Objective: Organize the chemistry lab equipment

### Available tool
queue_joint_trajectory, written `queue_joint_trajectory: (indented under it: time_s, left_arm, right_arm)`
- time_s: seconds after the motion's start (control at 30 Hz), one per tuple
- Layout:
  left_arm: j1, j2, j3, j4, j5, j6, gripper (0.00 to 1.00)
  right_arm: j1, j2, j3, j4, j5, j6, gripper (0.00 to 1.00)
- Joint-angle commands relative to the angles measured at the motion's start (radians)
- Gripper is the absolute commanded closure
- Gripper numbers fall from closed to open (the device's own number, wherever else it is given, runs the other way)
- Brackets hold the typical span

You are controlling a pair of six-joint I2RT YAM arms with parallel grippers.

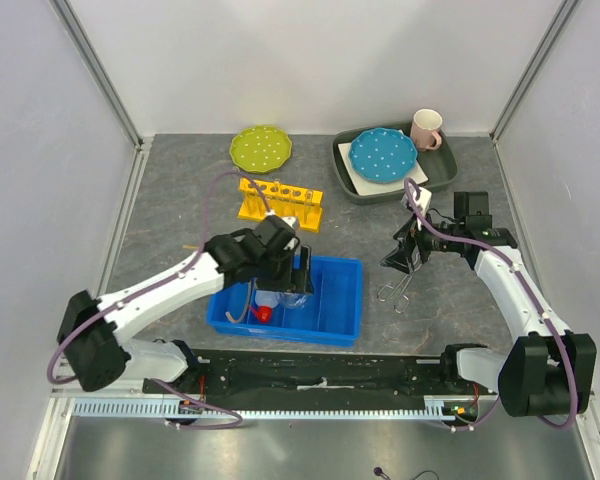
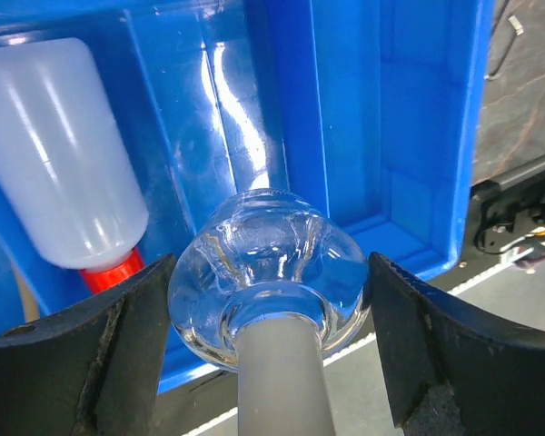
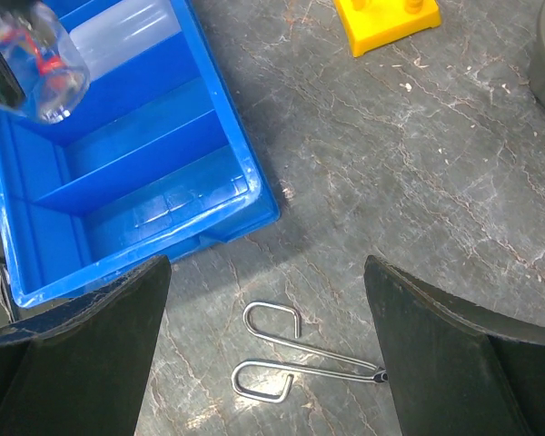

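Observation:
A piece of clear glassware (image 2: 263,263), round-bellied with a grey neck, hangs over the blue bin (image 2: 418,136) with my left gripper (image 2: 268,336) shut on its sides. It also shows in the right wrist view as the clear glassware (image 3: 50,77) above the bin (image 3: 118,182). The white squeeze bottle (image 2: 64,154) with a red cap lies in the bin's second compartment from the left, beside a tan tube (image 1: 232,305). The metal tongs (image 3: 291,359) lie on the table right of the bin. Above them my right gripper (image 3: 268,345) hangs open and empty. The yellow rack (image 1: 278,202) stands behind the bin.
A green dotted plate (image 1: 261,148) lies at the back. A grey tray (image 1: 345,170) at the back right carries a blue dotted plate (image 1: 384,154) and a pink-handled mug (image 1: 426,128). White walls close in the table on three sides.

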Motion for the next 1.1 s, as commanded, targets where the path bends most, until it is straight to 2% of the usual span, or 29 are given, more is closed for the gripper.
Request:
queue_joint_trajectory:
  time_s: [0.0,0.13,0.3,0.43,0.53,0.57,0.6,0.87,1.03,1.07]
  left_arm:
    - [-0.059,0.094,0.072,0.083,-0.086,-0.05,0.79]
    - [-0.074,0.198,0.094,0.081,-0.109,-0.007,0.77]
    - [-0.094,0.304,0.124,0.083,-0.105,0.039,0.68]
    - [-0.102,0.341,0.134,0.087,-0.098,0.072,0.53]
    - [-0.105,0.353,0.132,0.09,-0.094,0.089,0.38]
    - [-0.108,0.355,0.132,0.09,-0.094,0.092,0.25]
    - [-0.11,0.354,0.131,0.092,-0.094,0.099,0.22]
    - [-0.111,0.341,0.131,0.093,-0.102,0.116,0.18]
    - [-0.111,0.327,0.124,0.104,-0.097,0.132,0.16]
    - [-0.111,0.324,0.124,0.104,-0.095,0.136,0.1]
  right_arm:
    - [-0.016,0.005,-0.009,0.004,-0.054,-0.023,0.05]
    - [-0.025,0.018,-0.009,0.001,-0.062,-0.02,0.05]
    - [-0.027,0.039,-0.008,0.0,-0.062,-0.02,0.05]
    - [-0.054,0.047,-0.009,0.0,-0.054,-0.022,0.05]
    - [-0.056,0.054,-0.009,0.0,-0.051,-0.022,0.05]
    - [-0.058,0.056,-0.009,-0.002,-0.049,-0.022,0.05]
    - [-0.058,0.057,-0.008,-0.002,-0.048,-0.022,0.05]
    - [-0.058,0.068,-0.003,-0.02,-0.034,-0.048,0.05]
    - [-0.058,0.09,0.031,-0.089,-0.019,-0.112,0.05]
    - [-0.058,0.091,0.049,-0.103,-0.014,-0.133,0.05]
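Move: The left hand holds the round glass flask over the blue bin. The third compartment from the left, just right of the white bottle, has its middle some 3 cm to the hand's right, 1 cm back and 9 cm below. The bottle lies about 8 cm to this hand's left, level with it and 8 cm down; the empty far-right compartment is about 11 cm to its right and 1 cm back. From the right hand the third compartment lies roughly 22 cm left, 10 cm back and 11 cm below. Keeping its grip around the flask's bulb, the left hand lowers it quickly by about 6 cm and some 3 cm to the right, past the lying bottle and down into the third compartment, while the wrist tips about 15 degrees so that the fingers point more steeply down; it then holds there almost still, fingers not opening. The right hand, open and empty above the metal tongs, eases down about 2 cm and slightly to its right without closing. ##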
